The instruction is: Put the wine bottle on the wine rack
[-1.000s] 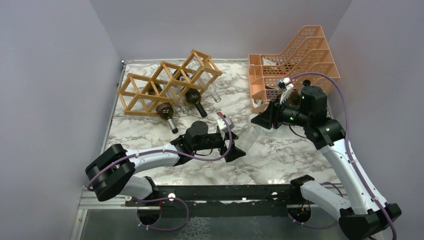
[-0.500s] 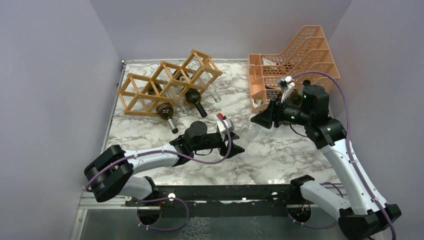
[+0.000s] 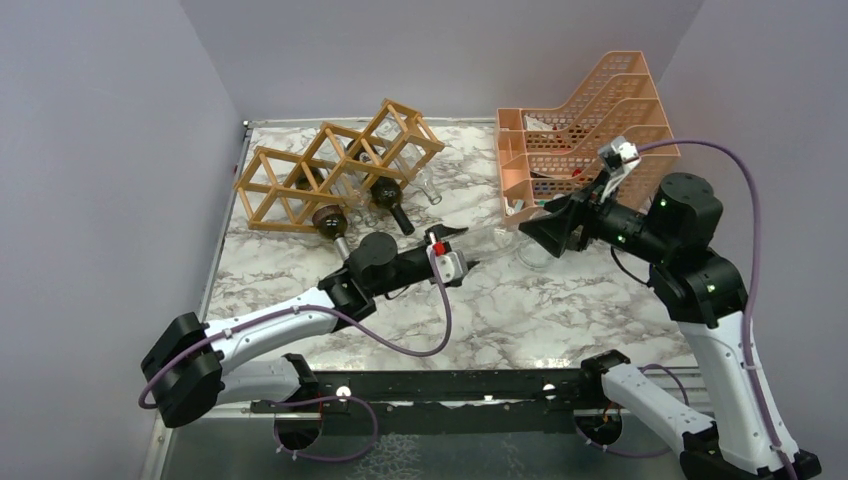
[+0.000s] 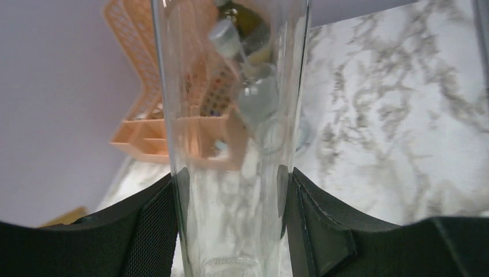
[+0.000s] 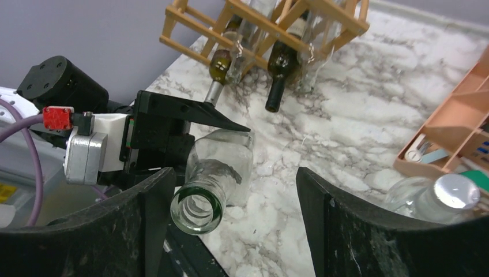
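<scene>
The wine bottle [image 4: 230, 115] is clear glass, and my left gripper [image 4: 230, 190] is shut on its body, both black pads pressed to the glass. From above, the bottle [image 3: 492, 243] lies almost level over the middle of the table. It points from my left gripper [image 3: 452, 262] toward my right gripper [image 3: 548, 226]. My right gripper [image 5: 234, 176] is open; the bottle's mouth [image 5: 198, 211] sits between its fingers without touching them. The wooden wine rack [image 3: 300, 172] stands at the back left.
Dark bottles [image 3: 331, 222] and clear ones lie in the rack's cells, necks pointing toward me. A peach-orange mesh organiser [image 3: 590, 110] stands at the back right. Another clear bottle [image 5: 441, 199] stands on the marble in front of it.
My left gripper closed on the bottle and carried it back. My right gripper opened off the neck and drew back to the right.
</scene>
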Controlling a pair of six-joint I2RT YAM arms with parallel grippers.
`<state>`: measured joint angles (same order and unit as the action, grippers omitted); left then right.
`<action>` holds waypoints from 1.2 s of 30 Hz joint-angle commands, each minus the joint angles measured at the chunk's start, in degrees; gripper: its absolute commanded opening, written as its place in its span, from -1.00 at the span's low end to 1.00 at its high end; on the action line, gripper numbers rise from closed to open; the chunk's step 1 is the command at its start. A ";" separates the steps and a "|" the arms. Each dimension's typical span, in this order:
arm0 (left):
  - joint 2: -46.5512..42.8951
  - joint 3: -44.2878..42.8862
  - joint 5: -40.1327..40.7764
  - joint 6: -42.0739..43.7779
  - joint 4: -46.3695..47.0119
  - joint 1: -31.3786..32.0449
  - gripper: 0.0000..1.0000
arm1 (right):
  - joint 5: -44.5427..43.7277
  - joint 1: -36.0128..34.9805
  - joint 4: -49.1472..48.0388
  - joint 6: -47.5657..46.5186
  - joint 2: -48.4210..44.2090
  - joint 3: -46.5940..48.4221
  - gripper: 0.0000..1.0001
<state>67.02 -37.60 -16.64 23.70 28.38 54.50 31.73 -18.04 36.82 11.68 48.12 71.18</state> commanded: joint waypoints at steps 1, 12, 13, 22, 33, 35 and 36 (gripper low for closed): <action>-3.11 -5.35 7.45 20.05 -0.47 0.26 -1.00 | -4.66 -0.06 3.11 -3.36 -0.85 5.86 0.58; 0.02 -12.92 10.24 51.21 -2.78 0.24 -1.00 | -0.48 -0.02 6.55 -7.21 3.68 10.45 0.57; 1.02 -14.43 10.76 53.50 -2.80 0.25 -1.00 | -0.91 -0.06 6.56 -7.63 3.76 10.37 0.57; 6.61 -23.88 13.80 70.80 -6.50 0.30 -1.00 | 1.72 -0.15 4.76 -8.23 4.79 7.32 0.57; 7.26 -26.43 12.13 73.81 -13.52 1.15 -1.00 | 1.13 -2.11 3.61 -10.14 6.41 4.09 0.51; 7.16 -26.03 12.27 74.29 -13.36 1.60 -1.00 | 1.65 -2.24 3.31 -10.19 6.60 3.69 0.51; 7.16 -25.84 12.52 74.82 -13.35 1.76 -1.00 | 1.77 -2.30 3.30 -10.22 6.70 3.56 0.51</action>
<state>74.67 -61.49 -4.51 95.26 12.78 55.13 32.23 -19.84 41.65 2.70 54.96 75.31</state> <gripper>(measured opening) 0.610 0.755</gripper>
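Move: The left hand already holds the clear wine bottle by its body, neck slanting up and right towards the open right gripper, which is about 15 cm to that hand's right, level with it fore and aft, and 12 cm higher; the wine rack's middle lies some 25 cm ahead, 24 cm left and 14 cm lower. From the right hand, the held bottle's middle is about 11 cm left, 1 cm back and 8 cm below; the capped clear bottle stands roughly 12 cm ahead, 2 cm right and 25 cm lower, the pink organizer some 32 cm ahead, 11 cm right and 25 cm lower. Keeping its grip on the clear bottle's body, the left hand lifts it some 13 cm and carries it about 8 cm forward while the wrist turns through roughly 70 degrees, swinging the base forward and up and bringing the neck round to the right gripper. The right hand, fingers staying wide open, first rises about 5 cm and then comes back down some 6 cm with a slight forward drift, to take the neck in between its fingers without closing on it. ##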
